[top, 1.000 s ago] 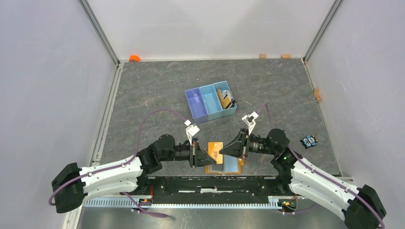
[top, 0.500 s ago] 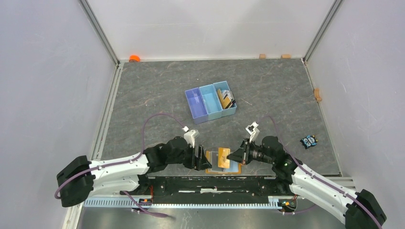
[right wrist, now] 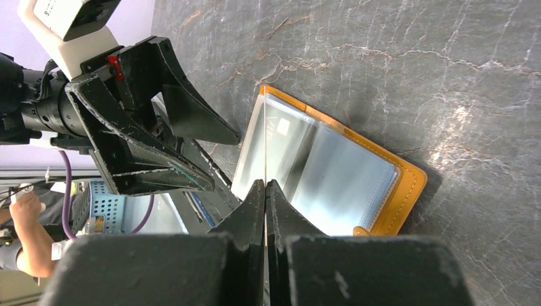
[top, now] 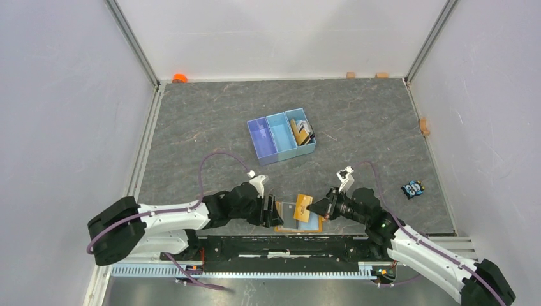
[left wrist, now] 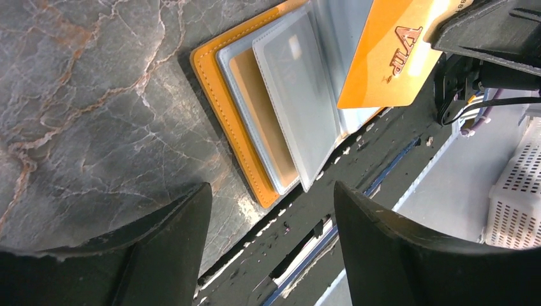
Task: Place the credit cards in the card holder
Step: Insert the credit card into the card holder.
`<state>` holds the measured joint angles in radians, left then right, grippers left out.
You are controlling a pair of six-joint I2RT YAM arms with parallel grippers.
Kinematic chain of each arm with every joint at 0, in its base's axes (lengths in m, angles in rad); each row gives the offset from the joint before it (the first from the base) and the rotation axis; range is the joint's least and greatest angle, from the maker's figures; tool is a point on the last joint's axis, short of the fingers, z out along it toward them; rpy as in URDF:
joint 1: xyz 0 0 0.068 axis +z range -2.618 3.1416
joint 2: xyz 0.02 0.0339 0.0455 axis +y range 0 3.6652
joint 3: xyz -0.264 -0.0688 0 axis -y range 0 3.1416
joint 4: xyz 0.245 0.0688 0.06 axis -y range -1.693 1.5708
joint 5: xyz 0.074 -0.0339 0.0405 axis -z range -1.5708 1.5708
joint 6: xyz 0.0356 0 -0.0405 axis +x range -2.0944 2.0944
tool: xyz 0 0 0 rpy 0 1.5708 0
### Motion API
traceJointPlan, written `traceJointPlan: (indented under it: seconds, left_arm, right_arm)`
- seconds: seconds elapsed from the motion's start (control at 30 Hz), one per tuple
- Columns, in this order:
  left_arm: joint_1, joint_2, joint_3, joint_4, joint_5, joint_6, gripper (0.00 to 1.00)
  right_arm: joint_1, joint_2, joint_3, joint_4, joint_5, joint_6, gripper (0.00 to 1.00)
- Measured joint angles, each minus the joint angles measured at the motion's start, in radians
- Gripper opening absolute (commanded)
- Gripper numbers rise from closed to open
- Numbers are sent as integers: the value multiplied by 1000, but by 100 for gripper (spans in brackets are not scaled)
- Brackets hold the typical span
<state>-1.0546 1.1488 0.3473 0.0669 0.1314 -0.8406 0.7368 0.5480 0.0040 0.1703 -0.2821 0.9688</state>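
The card holder (top: 288,224) lies open at the near table edge, orange rim (left wrist: 224,121) round clear sleeves (right wrist: 348,178). My right gripper (top: 323,208) is shut on a gold credit card (top: 302,208) marked VIP (left wrist: 394,58), held tilted just above the holder's right half; in the right wrist view the card shows only edge-on between the fingertips (right wrist: 265,186). My left gripper (top: 273,211) stands open at the holder's left edge, nothing between its fingers (left wrist: 175,252). Several more credit cards (top: 302,132) stand in the tray's right compartment.
A blue three-compartment tray (top: 270,136) sits mid-table. A small black-and-blue gadget (top: 413,189) lies at the right. An orange object (top: 180,78) and small wooden blocks (top: 423,126) line the walls. The black arm-base rail (top: 274,245) runs just in front of the holder.
My left gripper, shut a second ago, has opened and let go. Both arms have dropped toward the near edge. The gold card has shifted right with the right gripper.
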Motion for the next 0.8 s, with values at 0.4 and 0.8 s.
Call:
traceJointPlan:
  seconds: [0.4, 0.8]
  left_arm:
    - [-1, 84, 51, 13, -29, 9, 65]
    - [-1, 156, 85, 14, -62, 46, 40]
  right_arm:
    - [0, 53, 20, -121, 48, -32, 0]
    - [0, 165, 41, -99, 27, -31, 0]
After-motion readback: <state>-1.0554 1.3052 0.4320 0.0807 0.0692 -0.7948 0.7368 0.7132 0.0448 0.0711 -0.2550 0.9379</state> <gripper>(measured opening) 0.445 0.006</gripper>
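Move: Right under the right hand, some 5 cm below and perhaps 1 cm to its right, lies the middle of the open card holder's right page, where the held orange card is being taken; the left page is level with that hand, about 6 cm to its left. The left hand has this left page about 3 cm to its right, 2 cm ahead and 2 cm below, with the right page some 10 cm to its right and 2 cm ahead. Lowering the orange card edge-on towards the holder's right page, the right hand sinks about 4 cm with a slight shift to its right, its fingertips tipping down some 10 degrees and keeping their pinch. The left hand creeps about 2 cm forward, easing down and right over the near left corner of the holder, while its open fingers close by nearly half. ##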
